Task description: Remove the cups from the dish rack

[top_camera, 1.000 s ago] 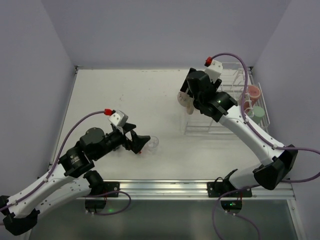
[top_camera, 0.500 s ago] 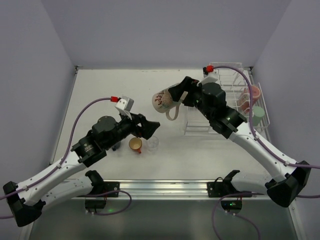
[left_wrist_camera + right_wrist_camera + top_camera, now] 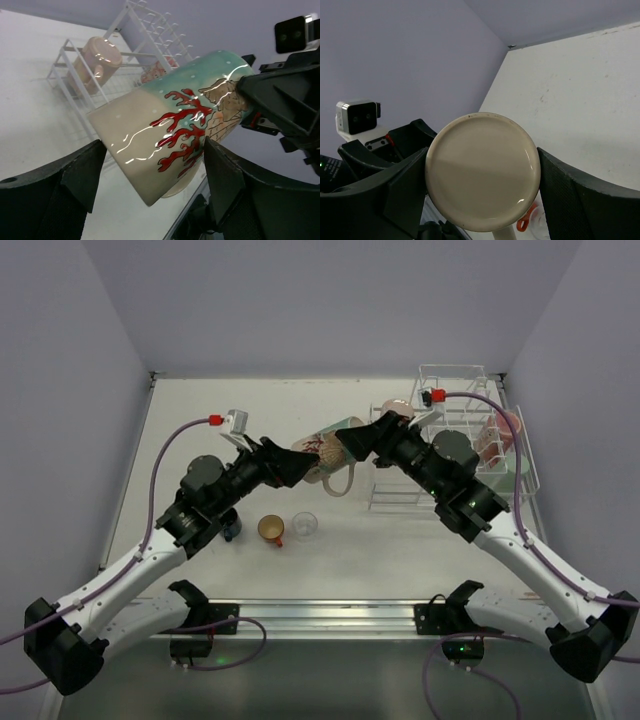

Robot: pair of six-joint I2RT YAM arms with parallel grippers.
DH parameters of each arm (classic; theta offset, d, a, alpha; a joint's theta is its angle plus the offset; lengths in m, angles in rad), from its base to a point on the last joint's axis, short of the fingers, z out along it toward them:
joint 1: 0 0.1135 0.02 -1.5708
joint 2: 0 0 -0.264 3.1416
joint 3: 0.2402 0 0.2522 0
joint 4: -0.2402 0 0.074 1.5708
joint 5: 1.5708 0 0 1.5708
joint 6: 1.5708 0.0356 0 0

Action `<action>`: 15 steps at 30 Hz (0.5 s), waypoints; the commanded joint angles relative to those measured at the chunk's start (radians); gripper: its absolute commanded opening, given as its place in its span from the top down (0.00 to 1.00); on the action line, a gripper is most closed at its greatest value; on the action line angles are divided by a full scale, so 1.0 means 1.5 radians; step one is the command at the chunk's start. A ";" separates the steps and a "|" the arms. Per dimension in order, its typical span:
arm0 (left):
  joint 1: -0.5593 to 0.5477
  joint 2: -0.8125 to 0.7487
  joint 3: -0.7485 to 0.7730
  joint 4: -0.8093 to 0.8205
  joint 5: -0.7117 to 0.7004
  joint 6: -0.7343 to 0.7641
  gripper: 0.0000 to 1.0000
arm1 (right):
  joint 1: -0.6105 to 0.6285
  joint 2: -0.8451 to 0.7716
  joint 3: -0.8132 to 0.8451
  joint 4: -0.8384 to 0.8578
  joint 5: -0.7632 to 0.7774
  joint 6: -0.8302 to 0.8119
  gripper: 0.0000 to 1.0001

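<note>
A beige mug with a red coral pattern hangs on its side in mid-air above the table's middle. My right gripper is shut on its base end; in the right wrist view the mug's base fills the gap between the fingers. My left gripper is open, its jaws standing on either side of the mug's rim end, with a gap on the left side. The white dish rack stands at the back right. It holds another beige mug, a pink cup and a green tumbler.
On the table below the left arm stand an orange cup, a clear glass and a dark blue mug, the last partly hidden by the arm. Walls enclose the table on three sides.
My right arm carried the beige mug left from the rack into mid-air. My left arm rose from the clear glass on the table and brought its jaws around the mug's rim end.
</note>
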 commanded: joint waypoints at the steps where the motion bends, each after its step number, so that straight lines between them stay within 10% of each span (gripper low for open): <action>1: 0.002 0.006 -0.025 0.156 0.062 -0.050 0.19 | -0.002 -0.024 -0.005 0.186 -0.068 0.074 0.80; 6: 0.003 -0.020 -0.054 0.236 0.084 -0.064 0.41 | -0.003 -0.003 -0.060 0.270 -0.105 0.154 0.81; 12: 0.002 -0.078 -0.051 0.183 0.025 -0.027 0.95 | -0.002 0.062 -0.090 0.357 -0.169 0.229 0.75; 15: 0.002 -0.096 -0.039 0.155 -0.002 0.000 1.00 | -0.002 0.098 -0.089 0.378 -0.202 0.249 0.43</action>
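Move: The tall coral-patterned cup, held by its base end in the right gripper, has its middle about 4 cm ahead, 5 cm right and 3 cm above the open left gripper. From the right gripper the cup's middle is about 3 cm ahead, 4 cm left and 2 cm lower. On the table some 27 cm below the left gripper stand the clear glass, about 2 cm back and straight below, and the orange cup, about 3 cm back and 8 cm left. Close the left gripper on the wall at the mouth of the coral-patterned cup, one finger inside and one outside, while lifting it about 7 cm and drawing it back some 4 cm, tipping the fingers up a little. Keep the right gripper's hold on the base end, carrying the cup about 3 cm left and slightly up as that wrist rolls some 20 degrees, left side rising, and turns a little counter-clockwise. ##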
